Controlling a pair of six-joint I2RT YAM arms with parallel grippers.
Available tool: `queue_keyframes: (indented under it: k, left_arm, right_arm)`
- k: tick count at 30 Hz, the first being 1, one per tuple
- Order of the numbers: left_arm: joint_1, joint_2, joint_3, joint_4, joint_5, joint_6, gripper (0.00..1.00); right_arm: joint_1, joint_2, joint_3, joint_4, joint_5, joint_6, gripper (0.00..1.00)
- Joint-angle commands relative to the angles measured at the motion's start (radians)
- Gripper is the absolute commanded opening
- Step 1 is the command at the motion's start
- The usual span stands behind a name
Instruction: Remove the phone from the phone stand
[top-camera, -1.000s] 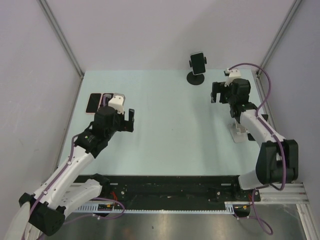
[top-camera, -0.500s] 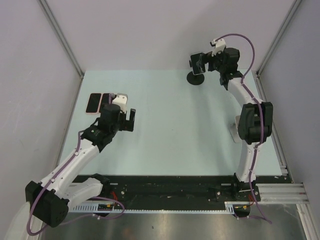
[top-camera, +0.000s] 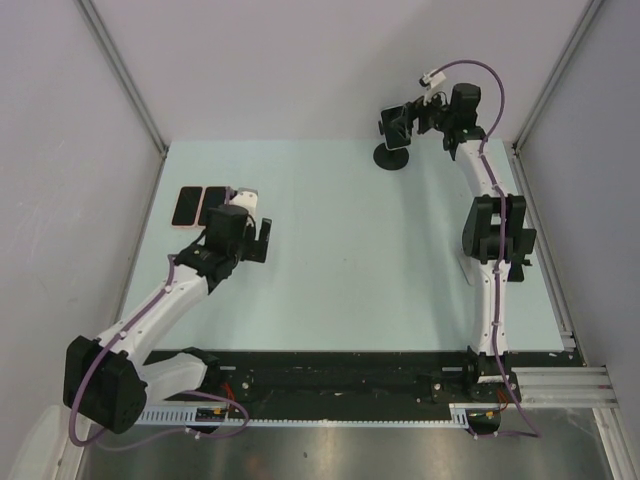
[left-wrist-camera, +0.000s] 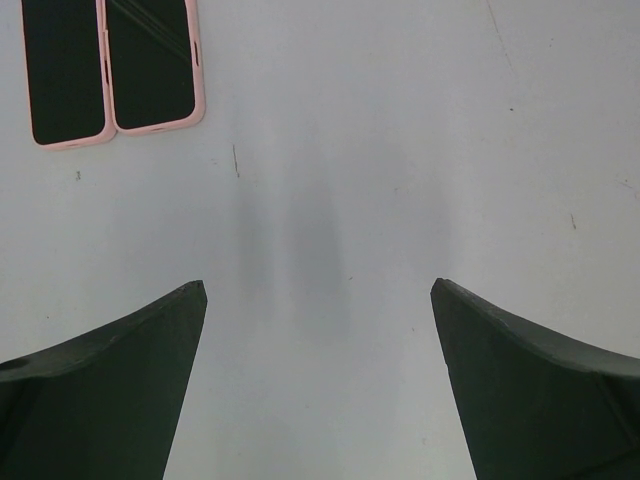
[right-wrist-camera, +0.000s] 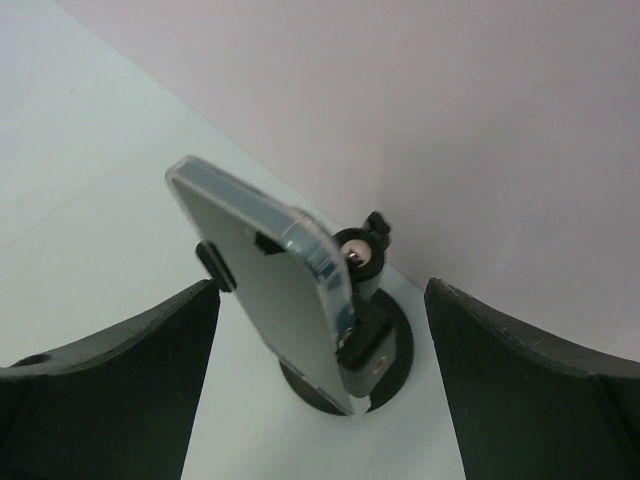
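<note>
A phone (top-camera: 396, 125) in a clear case sits clamped in a black phone stand (top-camera: 391, 156) at the back of the table. In the right wrist view the phone (right-wrist-camera: 275, 300) stands tilted on the stand (right-wrist-camera: 385, 350), between my open fingers but not touched. My right gripper (top-camera: 414, 120) is open, right beside the phone. My left gripper (top-camera: 262, 242) is open and empty over bare table at the left; its fingers (left-wrist-camera: 110, 380) frame empty surface.
Two pink-cased phones (top-camera: 198, 206) lie flat at the table's left edge, also in the left wrist view (left-wrist-camera: 110, 70). A white object (top-camera: 478, 262) lies near the right edge. Grey walls close the back and sides.
My right arm has swung from the right middle of the table up to the back, bringing its open gripper beside the phone. My left arm has shifted slightly.
</note>
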Motion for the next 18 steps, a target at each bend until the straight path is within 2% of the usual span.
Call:
queue_keyframes:
  k: [1,3,6,7,9,10,12,13,16,18]
  left_arm:
    - [0.009,0.016,0.010,0.036,-0.014,0.026,1.00]
    - [0.009,0.021,0.010,0.036,-0.014,0.026,1.00]
    - [0.009,0.025,0.012,0.037,-0.012,0.026,1.00]
    - [0.009,0.028,0.013,0.037,-0.012,0.028,1.00]
    - [0.009,0.028,0.012,0.037,-0.011,0.024,1.00]
    - [0.009,0.028,0.012,0.037,-0.008,0.026,1.00]
    - [0.009,0.025,0.012,0.036,-0.006,0.024,1.00]
    - [0.009,0.025,0.012,0.036,-0.006,0.024,1.00]
    - [0.009,0.018,0.012,0.037,-0.002,0.024,1.00]
    - [0.009,0.010,0.013,0.036,0.005,0.023,1.00]
  right_arm:
    - [0.008,0.036,0.061,-0.041,-0.159,-0.011,0.86]
    - [0.015,0.039,0.061,-0.039,-0.193,-0.011,0.82]
    - [0.028,0.040,0.064,-0.045,-0.199,-0.022,0.71]
    - [0.029,0.040,0.062,-0.044,-0.196,-0.024,0.63]
    - [0.032,0.037,0.061,-0.045,-0.187,-0.021,0.57]
    - [0.031,0.036,0.058,-0.038,-0.184,-0.015,0.49]
    - [0.032,0.018,0.026,-0.024,-0.175,0.007,0.41]
    - [0.032,0.004,0.003,0.003,-0.172,0.016,0.30]
    - [0.035,-0.074,-0.124,0.109,-0.158,0.068,0.12]
    - [0.037,-0.142,-0.230,0.155,-0.146,0.099,0.10]
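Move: The phone in the black round-based stand is close to my right hand: its middle lies about 4 cm to the left, 2 cm back and 2 cm below, with the holder's near clamp jaw between, some 2 cm left, 2 cm back and 3 cm down. The stand's round base sits roughly 4 cm left, 1 cm back and 18 cm below. From my left hand that phone is about 37 cm ahead, 36 cm to the right and 4 cm higher. I ease my right hand down about 3 cm, to the left by nearly as much and slightly back, onto the near side of the phone holder, yawing it a little counter-clockwise. Meanwhile I close my fingers from wide open until they pinch the black clamp jaw at the phone's right edge, stopping about a third open. ##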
